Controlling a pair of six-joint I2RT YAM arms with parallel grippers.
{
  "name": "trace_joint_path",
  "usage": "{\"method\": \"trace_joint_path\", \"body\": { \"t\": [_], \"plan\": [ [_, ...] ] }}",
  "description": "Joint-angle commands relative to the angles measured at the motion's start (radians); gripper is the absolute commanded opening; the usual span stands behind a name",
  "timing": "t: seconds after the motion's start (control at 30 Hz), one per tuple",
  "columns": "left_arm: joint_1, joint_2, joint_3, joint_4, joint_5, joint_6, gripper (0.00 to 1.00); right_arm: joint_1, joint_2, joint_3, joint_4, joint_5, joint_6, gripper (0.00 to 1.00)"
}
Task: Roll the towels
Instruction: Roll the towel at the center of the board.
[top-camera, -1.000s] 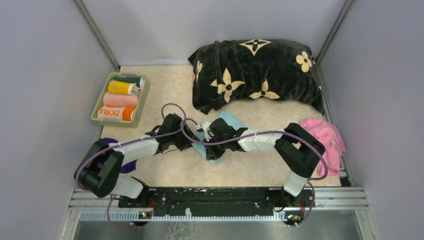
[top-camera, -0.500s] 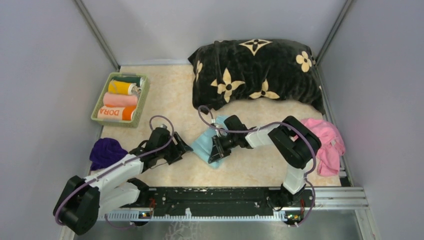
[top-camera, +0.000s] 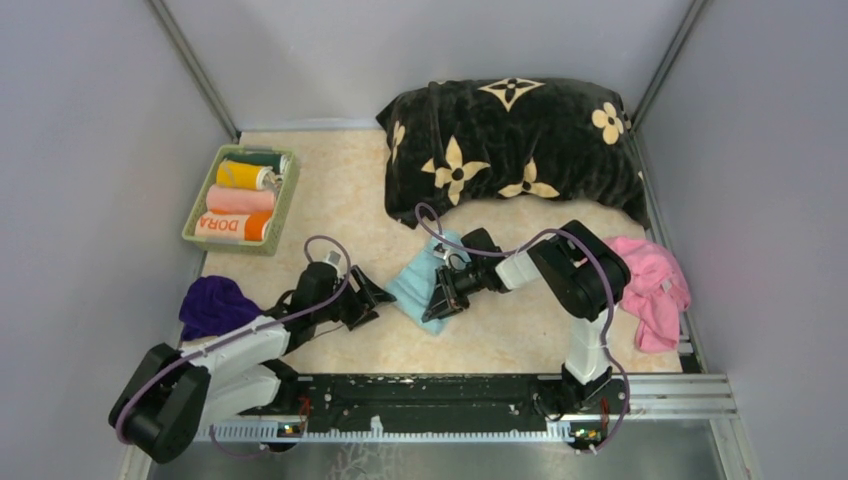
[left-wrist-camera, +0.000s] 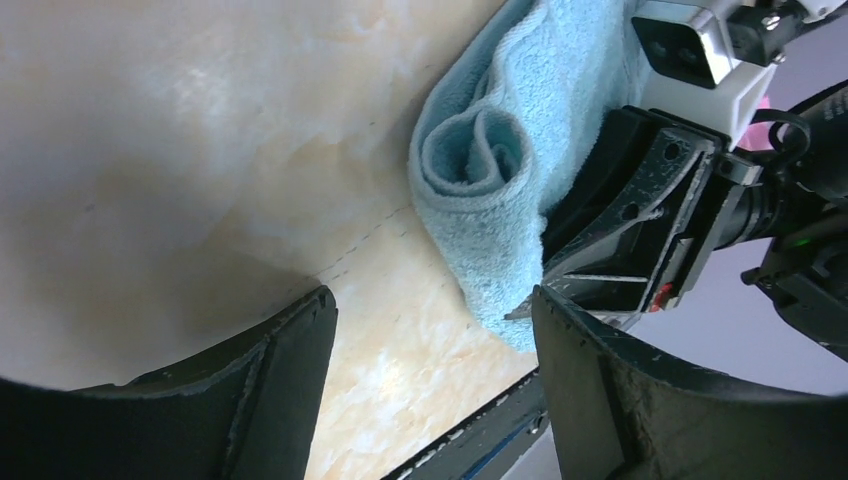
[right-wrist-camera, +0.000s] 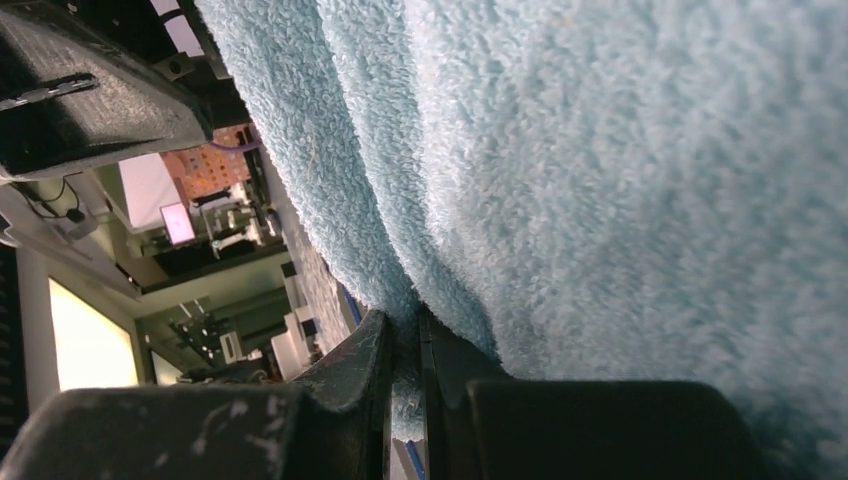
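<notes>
A light blue towel (top-camera: 415, 282) lies partly rolled on the table's middle; its rolled end shows in the left wrist view (left-wrist-camera: 480, 160). My right gripper (top-camera: 437, 305) is shut on the towel's near edge, the cloth (right-wrist-camera: 600, 150) pinched between its fingers. My left gripper (top-camera: 368, 297) is open and empty, just left of the towel, low over the table. A dark purple towel (top-camera: 213, 303) lies crumpled at the left. A pink towel (top-camera: 652, 282) lies crumpled at the right.
A green basket (top-camera: 195, 215) at the back left holds several rolled towels, one orange with "DORA" (top-camera: 232, 226). A big black cushion with beige flowers (top-camera: 515, 145) lies across the back. Walls close in on both sides.
My left arm has shifted a little toward the front and its gripper stands open. My right gripper has shifted a little right and stays shut on the towel's near edge.
</notes>
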Motion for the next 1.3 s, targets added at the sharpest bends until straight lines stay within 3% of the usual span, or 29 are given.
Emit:
{"method": "trace_joint_path", "body": {
  "t": [0.0,0.23,0.4,0.6,0.8,1.0,1.27],
  "plan": [
    [0.003,0.105,0.022,0.12,0.024,-0.005,0.78,-0.031,0.033,-0.002,-0.006,0.032,-0.009,0.0],
    [0.004,0.269,0.082,0.176,0.0,0.002,0.71,-0.032,0.026,0.011,-0.056,0.072,-0.039,0.01],
    [0.004,0.364,0.126,0.144,-0.01,-0.006,0.52,-0.032,-0.02,0.017,-0.104,0.115,-0.087,0.08],
    [0.003,0.442,0.181,0.045,-0.012,-0.019,0.35,-0.009,-0.159,0.041,-0.258,0.227,-0.217,0.24],
    [0.0,0.458,0.216,-0.026,-0.024,-0.016,0.31,0.104,-0.35,0.106,-0.48,0.544,-0.356,0.4],
    [-0.003,0.462,0.245,-0.07,-0.035,-0.005,0.31,0.32,-0.485,0.149,-0.564,0.948,-0.431,0.45],
    [-0.003,0.457,0.259,-0.094,-0.045,-0.001,0.31,0.579,-0.439,0.182,-0.517,1.292,-0.478,0.46]
  ]
}}
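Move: The far end of the blue towel's roll lies about 4 cm ahead of the open left hand, 3 cm to its right and 2 cm lower. The right hand still pinches the roll's near end; from it the far end is roughly 6 cm ahead and 6 cm left. The towel's unrolled part is centred some 7 cm ahead and 11 cm right of the left hand. Left hand goes 5 cm forward-right, pinching the roll's far end; right lets go, tilts down, rises 6 cm. ##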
